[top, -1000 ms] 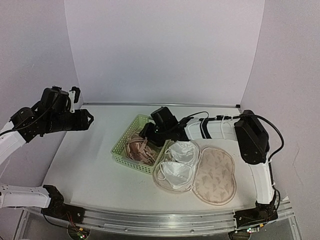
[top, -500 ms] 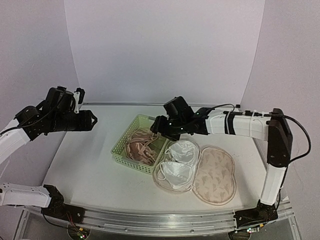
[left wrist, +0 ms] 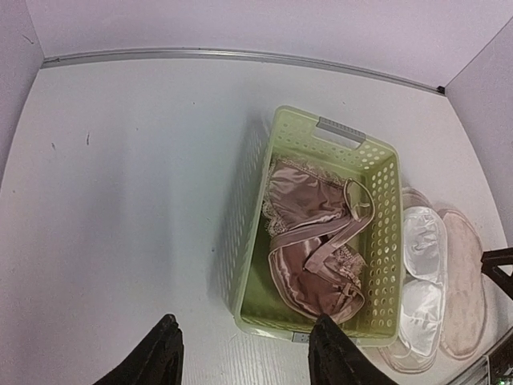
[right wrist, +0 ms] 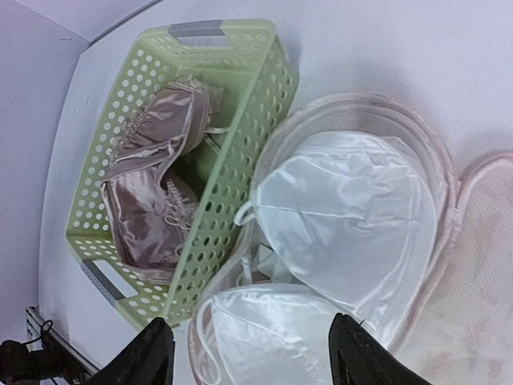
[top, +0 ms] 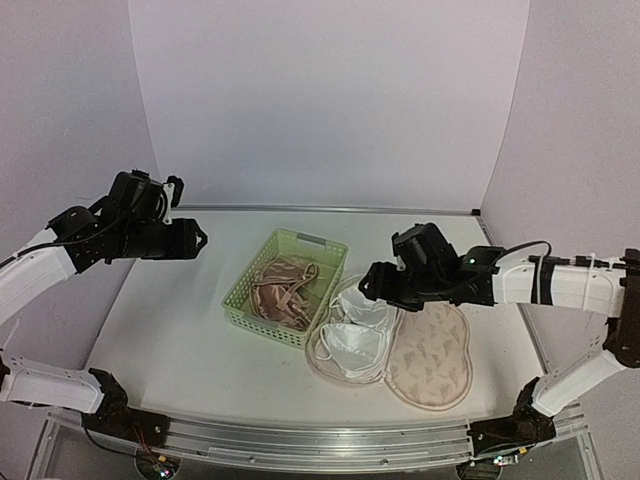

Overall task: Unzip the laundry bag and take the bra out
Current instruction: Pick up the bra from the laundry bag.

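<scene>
The laundry bag (top: pixel 432 352) lies unzipped and spread flat at the table's centre right, its patterned half to the right. White satin cups (top: pixel 355 325) with thin straps fill its left half (right wrist: pixel 353 216). A pink satin bra (top: pixel 280 295) lies in the light green basket (top: pixel 240 292), also in the left wrist view as the bra (left wrist: pixel 317 241). My right gripper (top: pixel 370 285) hovers over the bag's far end, open and holding nothing (right wrist: pixel 256 353). Far to the left, my left gripper (top: pixel 195 240) hangs above bare table, open with nothing in it (left wrist: pixel 244 353).
The basket (right wrist: pixel 232 168) touches the bag's left rim. White walls stand behind and at both sides. A metal rail (top: pixel 300 440) runs along the near edge. Bare tabletop (left wrist: pixel 120 200) spreads left of the basket.
My right arm has pulled back from over the basket, rightward and nearer, to above the bag, its jaws wider. The left gripper has drifted slightly right. The pink bra stays in the basket.
</scene>
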Motion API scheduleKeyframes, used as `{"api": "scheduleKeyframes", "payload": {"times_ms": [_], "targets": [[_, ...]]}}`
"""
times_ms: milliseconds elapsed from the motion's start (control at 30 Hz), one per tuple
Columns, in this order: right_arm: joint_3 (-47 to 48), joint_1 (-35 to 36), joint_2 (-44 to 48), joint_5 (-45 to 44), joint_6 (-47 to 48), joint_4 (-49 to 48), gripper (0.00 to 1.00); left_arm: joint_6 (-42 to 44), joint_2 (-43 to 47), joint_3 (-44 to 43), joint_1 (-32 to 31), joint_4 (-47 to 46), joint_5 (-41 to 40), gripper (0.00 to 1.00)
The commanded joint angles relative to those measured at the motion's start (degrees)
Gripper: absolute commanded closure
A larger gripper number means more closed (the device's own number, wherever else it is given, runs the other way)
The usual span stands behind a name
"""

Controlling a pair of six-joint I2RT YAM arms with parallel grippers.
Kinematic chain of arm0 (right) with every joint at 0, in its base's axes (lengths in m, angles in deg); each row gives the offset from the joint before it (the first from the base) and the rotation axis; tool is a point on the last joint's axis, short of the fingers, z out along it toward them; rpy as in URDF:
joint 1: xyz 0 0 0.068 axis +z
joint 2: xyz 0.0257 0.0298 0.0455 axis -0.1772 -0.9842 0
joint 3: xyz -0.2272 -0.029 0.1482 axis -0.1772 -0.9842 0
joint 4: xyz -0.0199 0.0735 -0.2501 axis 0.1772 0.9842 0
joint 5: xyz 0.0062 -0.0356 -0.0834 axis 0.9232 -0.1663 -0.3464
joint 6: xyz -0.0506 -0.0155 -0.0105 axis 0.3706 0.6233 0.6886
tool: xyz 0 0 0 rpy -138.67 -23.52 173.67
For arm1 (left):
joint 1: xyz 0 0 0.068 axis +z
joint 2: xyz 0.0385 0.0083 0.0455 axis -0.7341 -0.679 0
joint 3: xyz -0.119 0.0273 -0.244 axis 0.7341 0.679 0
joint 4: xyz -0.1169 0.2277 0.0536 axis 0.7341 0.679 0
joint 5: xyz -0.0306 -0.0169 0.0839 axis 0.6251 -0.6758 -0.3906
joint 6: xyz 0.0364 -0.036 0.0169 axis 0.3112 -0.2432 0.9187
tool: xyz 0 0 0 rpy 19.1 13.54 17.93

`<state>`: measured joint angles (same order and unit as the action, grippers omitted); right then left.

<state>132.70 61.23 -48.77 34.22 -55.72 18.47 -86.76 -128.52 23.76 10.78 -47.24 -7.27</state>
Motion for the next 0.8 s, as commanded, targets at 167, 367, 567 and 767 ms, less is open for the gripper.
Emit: {"api": "scheduleKeyframes", "payload": {"times_ms": [167, 367, 567, 767], "targets": [[-11.43, -3.11, 8.16, 1.47, -3.48, -1.24, 0.31, -0.91, -3.54, -3.54, -0.20, -4.40, 2.02, 0.46], [-14.25, -3.82, 5.49, 5.41, -5.56, -6.59, 0.31, -0.70, -4.91, -4.61, -0.20, -4.46, 2.06, 0.46], [-14.56, -5.02, -0.41, 9.43, -7.69, -11.69, 0.31, -0.47, -5.10, -4.94, -0.20, -4.39, 2.63, 0.46], [-14.81, -5.58, -3.10, 8.73, -9.59, -12.19, 0.31, -0.30, -4.24, -4.59, -0.21, -4.39, 2.31, 0.46]]}}
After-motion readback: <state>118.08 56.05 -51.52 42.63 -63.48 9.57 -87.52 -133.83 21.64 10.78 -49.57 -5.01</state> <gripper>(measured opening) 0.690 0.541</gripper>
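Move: The white bra lies in the open laundry bag almost beneath the empty right hand: about 2 cm ahead, 3 cm to its left and 13 cm below. The green basket stands some 20 cm to the hand's left and 9 cm farther out, and the bag's empty mesh flap lies about 14 cm to its right and 7 cm nearer the base. From the idle left hand, the bra is roughly 34 cm to the right, level with it in reach and about 25 cm below. The right hand sinks about 9 cm towards the bra with its fingers still wide open, first also swinging some 5 cm right and a little back, away from the basket, then dropping more steeply with a small return to the left as the wrist tips about 15 degrees further down. It ends low over the bra's right-hand edge beside the bag's seam, with no contact to be seen, while the left hand only eases 2 cm or so right and slightly forward, far from the bra. ##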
